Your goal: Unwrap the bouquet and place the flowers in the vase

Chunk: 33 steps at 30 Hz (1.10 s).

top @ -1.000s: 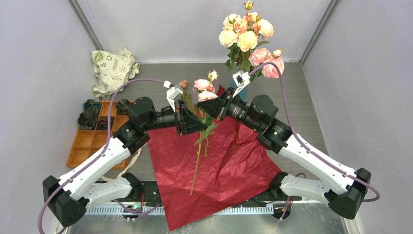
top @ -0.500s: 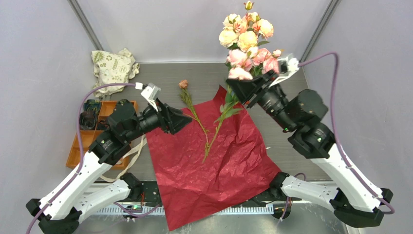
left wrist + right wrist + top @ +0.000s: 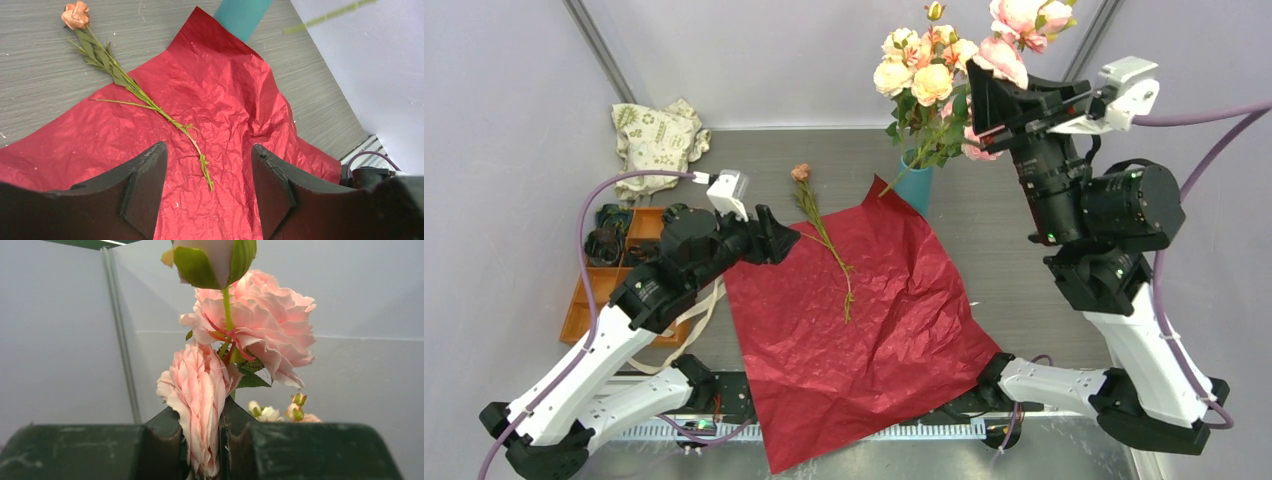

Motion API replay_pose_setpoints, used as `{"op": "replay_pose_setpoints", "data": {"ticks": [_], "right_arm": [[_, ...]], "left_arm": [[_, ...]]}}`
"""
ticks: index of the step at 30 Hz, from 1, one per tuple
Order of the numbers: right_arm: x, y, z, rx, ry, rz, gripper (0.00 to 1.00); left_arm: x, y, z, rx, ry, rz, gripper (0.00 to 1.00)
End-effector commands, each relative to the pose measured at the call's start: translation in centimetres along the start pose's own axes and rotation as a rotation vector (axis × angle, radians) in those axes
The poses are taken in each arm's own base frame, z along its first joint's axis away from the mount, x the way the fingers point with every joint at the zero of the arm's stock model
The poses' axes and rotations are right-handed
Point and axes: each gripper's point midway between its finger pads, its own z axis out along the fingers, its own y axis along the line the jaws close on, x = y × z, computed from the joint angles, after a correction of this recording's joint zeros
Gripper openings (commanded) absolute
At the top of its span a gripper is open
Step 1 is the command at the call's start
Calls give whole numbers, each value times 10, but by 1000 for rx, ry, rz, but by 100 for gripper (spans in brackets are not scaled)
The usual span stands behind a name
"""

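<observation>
The teal vase (image 3: 914,186) stands at the far corner of the dark red wrapping paper (image 3: 864,330) and holds several peach and cream flowers (image 3: 921,70). My right gripper (image 3: 976,98) is raised high beside them, shut on a pink rose head (image 3: 200,400), with a bigger pink rose (image 3: 265,320) and a bud above it. That stem hangs down toward the vase. One thin stem with a small orange bud (image 3: 800,172) lies across the paper's edge. My left gripper (image 3: 776,236) hovers open over the paper (image 3: 225,100), nothing between its fingers (image 3: 145,185), the stem (image 3: 150,102) lying ahead of it.
A white cloth bag (image 3: 656,140) with green print lies at the back left. An orange compartment tray (image 3: 609,290) with dark rosettes sits under the left arm. A cream strip (image 3: 696,330) lies by the paper's left edge. Grey walls close in on three sides.
The left gripper opened, let go of the pink roses and drew back left. The right arm lifted the pink roses off the paper, up beside the flowers in the vase.
</observation>
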Motion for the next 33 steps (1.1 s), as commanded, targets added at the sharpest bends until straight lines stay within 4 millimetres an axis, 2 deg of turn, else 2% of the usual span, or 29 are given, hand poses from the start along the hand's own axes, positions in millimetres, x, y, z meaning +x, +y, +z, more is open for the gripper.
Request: {"op": "replay_pose_setpoints", "data": {"ticks": [1,7,14,24,33], "right_arm": [[-14,-20,25,120,-121,-219,1],[-2,-26,49,189,-150,-391,1],[33,-24,74,222,-112,-503,1],[74,-37,78,260,-43,-456,1],[97,-72,79,324,-10,-320,1]], "left_arm": [[-19,-5,-6,21,-84,8,63],[-17,-4,-5,18,-77,15,63],[-17,-4,-2,16,-83,10,63],[-16,-1,-2,6,-80,15,64],[-14,4,-6,-14,-86,21,64]]}}
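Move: The vase's middle lies about 24 cm ahead of the right hand, level with it sideways and some 52 cm below; the hand already holds a pink rose. The cream roses in the vase are roughly 25 cm ahead, 3 cm left and 20 cm down, and the last flower on the wrap is 17 cm ahead, 22 cm left and 63 cm below. From the left hand the vase is about 24 cm ahead, 27 cm right and 19 cm lower. Keeping the pink rose's head pinched high up, the right hand carries it about 14 cm forward towards the vase, holding its height at first, then sinking some 6 cm as it goes out, with a swing to the left that partly comes back. Meanwhile the wrist turns clockwise by nearly 30 degrees and rolls its left side down, bringing the slanting stem round over the vase. ##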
